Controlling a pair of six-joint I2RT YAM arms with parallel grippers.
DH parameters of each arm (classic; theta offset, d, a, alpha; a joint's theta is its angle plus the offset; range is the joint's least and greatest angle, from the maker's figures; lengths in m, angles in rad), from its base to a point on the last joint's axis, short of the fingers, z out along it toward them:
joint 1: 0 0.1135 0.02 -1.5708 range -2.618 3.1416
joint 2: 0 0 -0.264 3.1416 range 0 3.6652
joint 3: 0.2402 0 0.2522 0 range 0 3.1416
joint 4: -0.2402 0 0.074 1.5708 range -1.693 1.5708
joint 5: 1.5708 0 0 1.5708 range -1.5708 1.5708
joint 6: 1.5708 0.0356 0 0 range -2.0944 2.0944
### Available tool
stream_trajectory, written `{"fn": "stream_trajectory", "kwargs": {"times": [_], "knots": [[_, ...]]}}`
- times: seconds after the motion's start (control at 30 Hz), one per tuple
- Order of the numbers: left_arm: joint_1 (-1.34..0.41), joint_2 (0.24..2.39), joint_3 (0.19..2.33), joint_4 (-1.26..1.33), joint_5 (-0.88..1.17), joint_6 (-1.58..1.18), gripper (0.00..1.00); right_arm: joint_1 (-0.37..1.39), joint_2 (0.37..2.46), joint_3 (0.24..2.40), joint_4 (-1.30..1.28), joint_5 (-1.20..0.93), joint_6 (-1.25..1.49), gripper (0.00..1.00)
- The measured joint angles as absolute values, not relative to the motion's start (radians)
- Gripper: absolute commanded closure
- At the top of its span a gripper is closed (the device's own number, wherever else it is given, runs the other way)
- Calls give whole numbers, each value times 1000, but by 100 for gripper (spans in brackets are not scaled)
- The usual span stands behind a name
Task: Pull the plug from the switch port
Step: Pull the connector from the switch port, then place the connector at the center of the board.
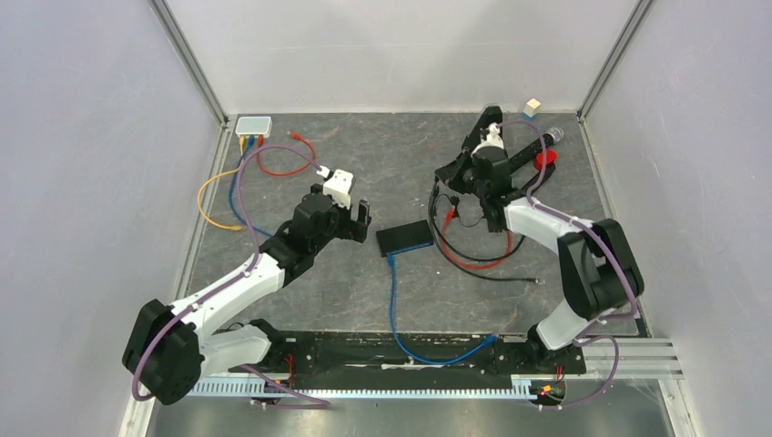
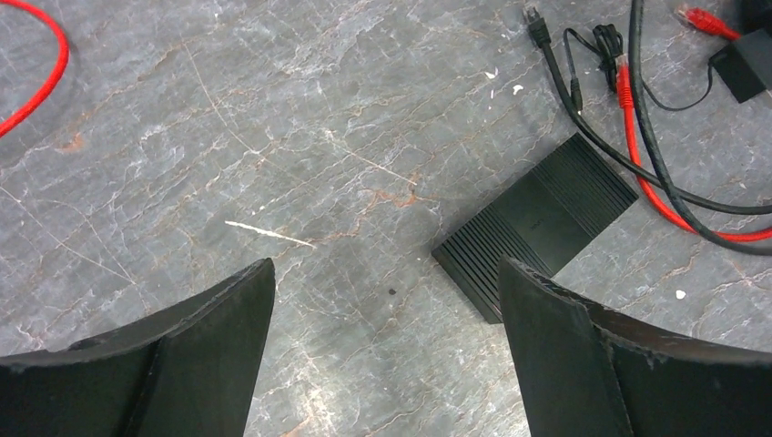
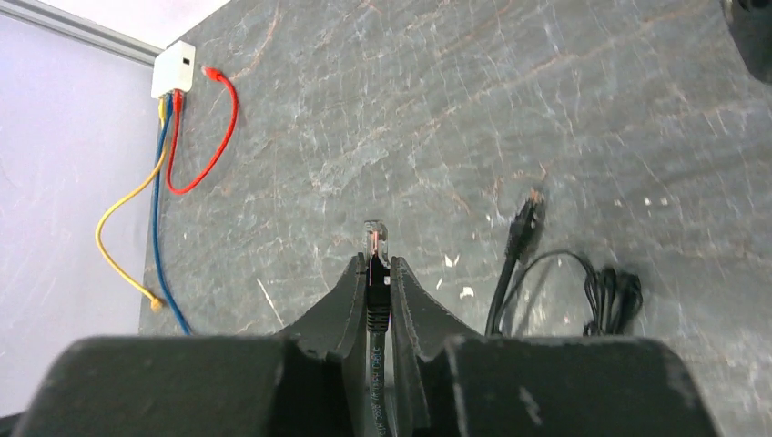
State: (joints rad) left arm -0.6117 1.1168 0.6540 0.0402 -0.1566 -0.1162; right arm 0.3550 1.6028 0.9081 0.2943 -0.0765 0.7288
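The black ribbed switch [image 1: 405,237] lies flat at mid-table, also in the left wrist view [image 2: 537,218], with a blue cable [image 1: 393,300] running from its near corner. My right gripper [image 3: 375,264] is shut on the black cable's plug [image 3: 375,238], whose clear tip pokes out past the fingertips. The plug hangs in the air, apart from the switch. In the top view the right gripper [image 1: 448,175] sits up and right of the switch. My left gripper [image 2: 387,282] is open over bare table just left of the switch, holding nothing [image 1: 353,218].
A white box [image 1: 253,125] at the back left has red, yellow and blue cables [image 3: 164,173] plugged in. Loops of red cable [image 2: 651,191] and black cable [image 2: 592,137] and a small black adapter [image 2: 746,68] lie right of the switch. Walls enclose three sides.
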Motion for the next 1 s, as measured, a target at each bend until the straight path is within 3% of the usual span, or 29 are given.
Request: {"fn": "stream_trajectory", "kwargs": {"times": [0.23, 0.4, 0.7, 1.0], "knots": [[-605, 1122, 652, 20, -156, -122, 5, 343, 1688, 964, 282, -49, 703, 95], [-605, 1143, 651, 12, -154, -123, 5, 329, 1696, 964, 281, -20, 705, 85], [-582, 1216, 651, 9, -86, -200, 4, 323, 1726, 964, 266, -16, 692, 47], [-551, 1318, 665, 2, 5, -248, 7, 322, 1571, 887, 227, -40, 644, 43]]}}
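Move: The right hand holds the plug end of a freed black cable; its laying spot, beside the loose black plug, is about 1 cm ahead and some 9 cm below. The coiled thin cable lies about 2 cm back and 4 cm right of this hand, the loose red plug 5 cm back and 3 cm right. From the empty left hand the switch is roughly 8 cm right, 2 cm back and 9 cm below, its blue plug 5 cm right and 6 cm back. Down about 4 cm, easing forward and right, the right hand carries the black cable's plug towards the loose black one, opens its fingers about halfway to let go, then rises some 3 cm and draws back. Meanwhile the left hand, fingers staying wide, sinks about 7 cm towards the switch, tipping its fingers further down. ##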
